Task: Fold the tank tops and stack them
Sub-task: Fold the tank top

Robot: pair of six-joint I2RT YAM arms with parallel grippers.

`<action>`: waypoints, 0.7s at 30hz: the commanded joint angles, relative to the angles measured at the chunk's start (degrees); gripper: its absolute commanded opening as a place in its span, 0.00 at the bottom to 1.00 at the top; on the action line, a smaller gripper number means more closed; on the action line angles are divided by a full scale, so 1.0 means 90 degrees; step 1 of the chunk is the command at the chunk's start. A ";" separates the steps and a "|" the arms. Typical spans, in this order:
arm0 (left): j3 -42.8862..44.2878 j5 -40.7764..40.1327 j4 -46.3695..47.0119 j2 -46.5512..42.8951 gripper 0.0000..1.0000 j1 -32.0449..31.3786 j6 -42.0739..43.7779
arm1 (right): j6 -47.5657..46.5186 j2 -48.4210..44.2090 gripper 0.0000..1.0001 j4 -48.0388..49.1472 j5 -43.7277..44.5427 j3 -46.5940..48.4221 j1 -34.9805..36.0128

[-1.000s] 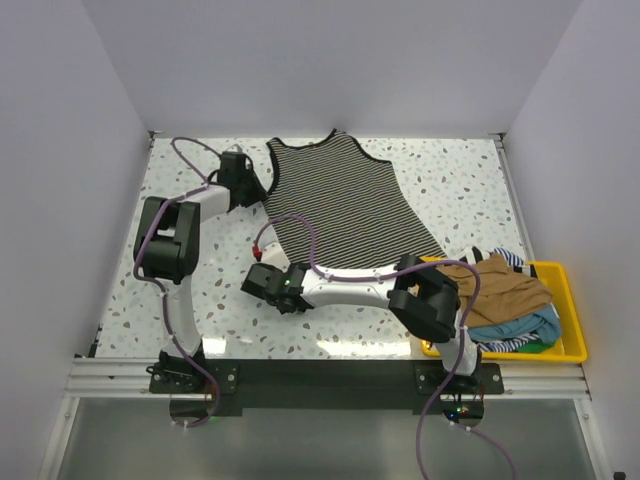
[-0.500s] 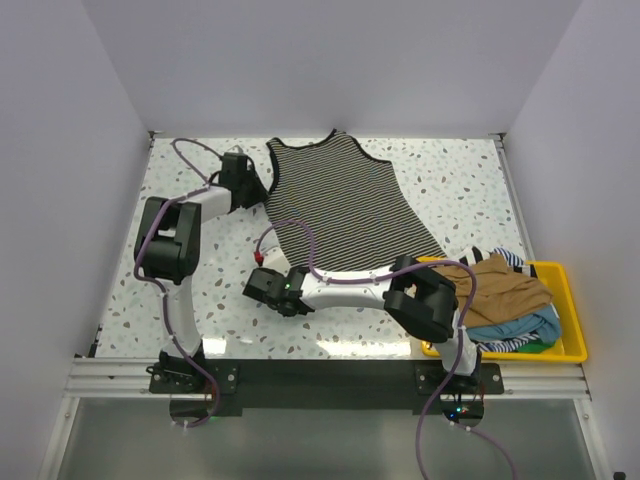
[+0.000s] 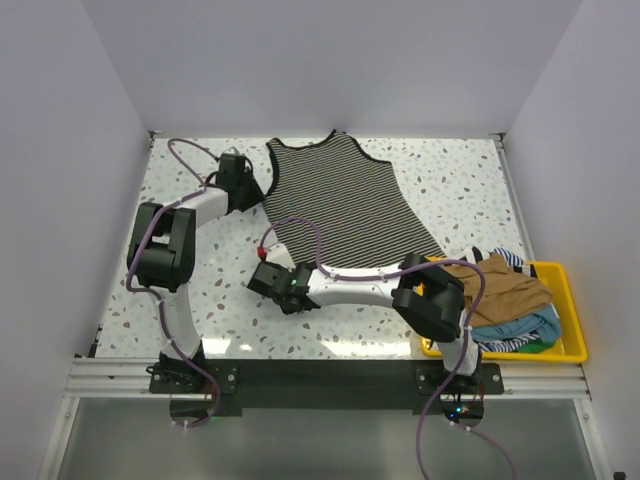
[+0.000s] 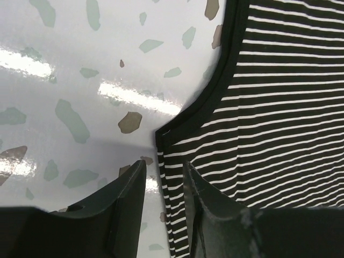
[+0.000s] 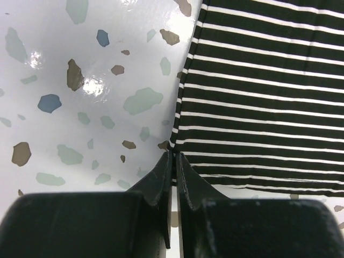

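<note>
The striped tank top lies spread flat on the speckled table, neck toward the back wall. In the top view my left gripper sits at its left underarm corner. The left wrist view shows that gripper open, its fingers astride the dark-trimmed edge of the striped cloth, one finger over bare table. My right gripper is at the near-left hem corner. In the right wrist view it is shut, pinching the corner of the striped top.
A yellow bin stands at the table's near right. It holds a tan-brown tank top piled on teal cloth and broad-striped cloth. Grey walls close in the speckled table on three sides.
My right gripper has closed on the hem corner of the striped top. The left gripper's jaws have widened a little at the underarm corner, and the left arm shifted slightly.
</note>
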 commanded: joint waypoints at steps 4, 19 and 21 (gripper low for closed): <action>0.0093 -0.0323 -0.0141 0.0128 0.36 -0.0063 -0.0139 | 0.0121 -0.0634 0.04 0.0211 -0.0177 -0.0055 -0.0043; 0.0113 -0.0879 -0.0043 0.0462 0.17 -0.0190 -0.0237 | 0.0140 -0.0751 0.00 0.0240 -0.0460 -0.0055 -0.0062; 0.0103 -0.1134 -0.0179 0.0364 0.10 -0.0142 -0.0247 | 0.0131 -0.0741 0.00 0.0327 -0.0615 -0.0026 -0.0062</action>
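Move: The tank top's near-left armpit corner lies under the left hand's open fingers, about 1 cm ahead of and 2 cm below the hand. The left strap's top is roughly 17 cm ahead and 1 cm right, the far armpit some 11 cm ahead and 32 cm right. The right hand already holds the bottom-left hem corner at its fingertips, with the armpit corner about 30 cm ahead of it, 5 cm left and 2 cm lower. Straddling the side seam at the armpit corner, the left hand sinks about 2 cm while edging first a touch back and then about 1 cm forward, and near the end its fingers draw nearly shut, pinching the black-and-white fabric just below the armhole. Meanwhile the right hand keeps its shut grip on the hem corner and raises it about 2 cm, drifting about 1 cm left and rolling its left side up some 5 degrees, then holds there. ##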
